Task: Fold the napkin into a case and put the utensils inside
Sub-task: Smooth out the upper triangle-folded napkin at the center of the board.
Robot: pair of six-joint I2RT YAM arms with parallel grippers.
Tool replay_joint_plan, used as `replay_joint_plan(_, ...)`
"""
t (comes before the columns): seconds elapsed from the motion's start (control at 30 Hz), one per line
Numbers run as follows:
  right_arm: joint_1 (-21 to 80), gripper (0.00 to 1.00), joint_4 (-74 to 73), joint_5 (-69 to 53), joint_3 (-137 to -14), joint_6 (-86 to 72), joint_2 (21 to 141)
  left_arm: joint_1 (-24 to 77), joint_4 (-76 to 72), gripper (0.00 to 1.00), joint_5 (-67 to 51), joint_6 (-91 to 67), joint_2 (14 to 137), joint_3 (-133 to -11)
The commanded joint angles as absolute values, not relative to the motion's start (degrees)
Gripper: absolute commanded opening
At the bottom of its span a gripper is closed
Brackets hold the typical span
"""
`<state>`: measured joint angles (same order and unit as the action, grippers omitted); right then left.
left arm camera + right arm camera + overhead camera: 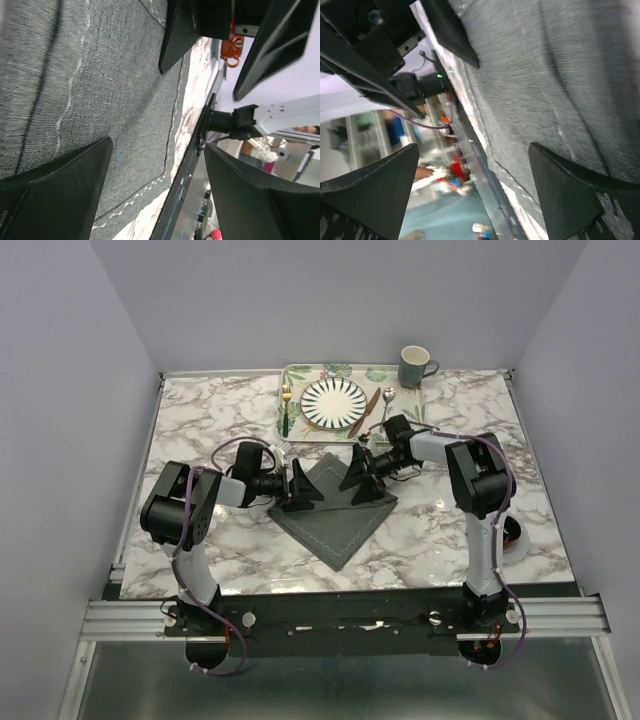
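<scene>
The dark grey napkin (pixel 336 515) lies on the marble table as a diamond, with fold lines across it. My left gripper (pixel 300 490) stands open over its left corner and my right gripper (pixel 360 480) open over its upper right edge; the two face each other. In the left wrist view the napkin (pixel 100 85) fills the left side, and nothing sits between the spread fingers of the gripper (pixel 157 185). The right wrist view shows the cloth (pixel 545 75) and the empty gripper (pixel 472 180). Fork (pixel 285 408), knife (pixel 363 413) and spoon (pixel 386 402) lie on the tray.
A leaf-patterned tray (pixel 295 375) at the back holds a striped plate (pixel 333 400). A green mug (pixel 414 367) stands at its right corner. A dark round object (pixel 512 533) sits by the right arm's base. The table's metal front edge (pixel 187 165) runs close to the napkin.
</scene>
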<state>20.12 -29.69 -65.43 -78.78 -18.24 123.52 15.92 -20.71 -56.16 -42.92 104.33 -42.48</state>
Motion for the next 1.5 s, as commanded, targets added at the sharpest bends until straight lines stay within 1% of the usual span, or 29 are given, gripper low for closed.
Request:
replay_joint_plan(0.0,15.4,0.99,-32.6,-65.6,-76.7,-13.5,128.6,12.3,-23.2,0.91,-57.3,-42.4,109.2,-39.9)
replay_joint_plan(0.2,14.6,0.97,-35.3,-66.0,-76.7,-10.4,131.0,11.3,-22.6,0.90,-58.8,-41.7,112.4,-39.7)
replay_joint_plan(0.37,14.6,0.92,-37.0,-66.6,-77.7,-8.7,130.1,11.2,-25.2,0.86,-58.6,-44.7,109.6,-36.2)
replay_joint_plan(0.47,14.6,0.87,-40.5,-66.0,-80.0,-5.7,128.3,11.9,-26.5,0.82,-58.2,-46.3,105.5,-33.1)
replay_joint_plan(0.5,14.6,0.83,-42.4,-65.4,-80.7,-5.0,127.5,12.8,-26.5,0.81,-58.4,-46.1,103.9,-32.8)
replay_joint_plan(0.57,14.6,0.79,-44.5,-64.2,-82.6,-2.2,125.8,13.4,-24.5,0.78,-58.0,-44.3,99.1,-33.5)
replay_joint_plan(0.6,14.6,0.75,-47.0,-63.7,-83.2,-1.3,124.0,13.6,-23.0,0.77,-57.6,-43.4,97.6,-34.1)
replay_joint_plan(0.67,14.6,0.70,-48.9,-61.4,-84.2,1.1,122.4,13.7,-17.1,0.72,-56.6,-39.0,93.4,-36.3)
replay_joint_plan(0.7,14.6,0.66,-50.1,-60.0,-84.2,1.5,120.5,13.8,-15.0,0.70,-56.1,-37.3,92.0,-37.0)
replay_joint_plan(0.73,14.6,0.65,-50.7,-57.0,-84.1,2.4,119.6,14.0,-12.6,0.65,-55.6,-34.4,89.2,-39.2)
replay_joint_plan(0.77,14.6,0.63,-51.3,-55.1,-83.7,2.7,118.7,14.1,-5.5,0.62,-54.5,-30.7,88.0,-40.9)
replay_joint_plan(0.8,14.6,0.57,-52.4,-52.7,-83.2,2.8,118.0,14.2,-1.8,0.59,-51.4,-22.4,86.9,-42.6)
replay_joint_plan(0.83,14.5,0.55,-52.6,-48.2,-82.7,2.8,116.6,14.2,2.0,0.49,-48.5,-18.3,85.8,-44.5)
replay_joint_plan(0.87,14.3,0.53,-52.7,-46.8,-80.9,2.9,115.9,14.5,8.2,0.45,-46.3,-14.9,85.7,-48.2)
replay_joint_plan(0.9,14.3,0.51,-52.6,-45.5,-79.9,3.1,115.3,14.7,10.3,0.42,-42.8,-8.0,86.0,-49.6)
replay_joint_plan(0.93,14.3,0.50,-52.4,-42.7,-79.1,2.8,114.3,14.8,15.2,0.38,-41.3,-5.1,87.4,-51.2)
replay_joint_plan(1.07,14.2,0.44,-51.9,-40.5,-76.6,2.3,114.2,15.7,21.0,0.33,-36.8,2.5,92.3,-57.3)
replay_joint_plan(1.1,14.2,0.41,-51.6,-40.1,-76.5,2.3,114.5,16.4,21.8,0.33,-36.4,3.3,93.2,-57.9)
replay_joint_plan(1.17,14.2,0.40,-51.3,-38.4,-77.2,1.9,116.2,17.5,24.2,0.30,-34.5,6.1,95.8,-59.1)
replay_joint_plan(1.2,14.3,0.38,-51.2,-37.8,-77.6,1.9,116.9,18.0,24.8,0.29,-33.9,7.1,96.4,-59.3)
replay_joint_plan(1.27,14.2,0.36,-51.0,-34.9,-78.9,1.8,118.2,20.2,26.6,0.27,-31.6,9.4,97.8,-59.7)
replay_joint_plan(1.3,14.2,0.33,-50.9,-33.8,-79.3,1.7,119.6,20.8,27.3,0.27,-31.2,10.1,98.3,-59.7)
replay_joint_plan(1.37,14.2,0.31,-51.2,-31.7,-80.4,1.4,120.8,22.4,29.9,0.23,-30.2,11.2,99.2,-59.8)
replay_joint_plan(1.43,14.2,0.30,-51.6,-30.9,-80.9,1.7,122.2,23.2,31.4,0.21,-29.5,12.5,99.2,-59.3)
replay_joint_plan(1.47,14.2,0.29,-51.6,-30.6,-81.3,1.8,122.4,23.9,32.4,0.18,-29.4,12.7,99.1,-58.4)
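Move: The left side corner of the folded napkin lies about 11 cm left of the left hand and 5 cm back. From the right hand, the right side corner is some 13 cm to the right and about 1 cm back. The napkin's top corner is roughly 12 cm ahead of and 7 cm left of the right hand; its bottom corner is about 22 cm back and 4 cm left. All lie about 3 cm lower than the hands. Rightward, the right hand sweeps low along the napkin's cross fold, about 10 cm towards the right corner, tipping its fingers downward and sinking at the end. The left hand edges left and back on the cloth, lifts some 8 cm while swinging forward, then comes back down by the fold's left half with fingers tipped steeply down. Both grippers go from wide open to mostly closed. ##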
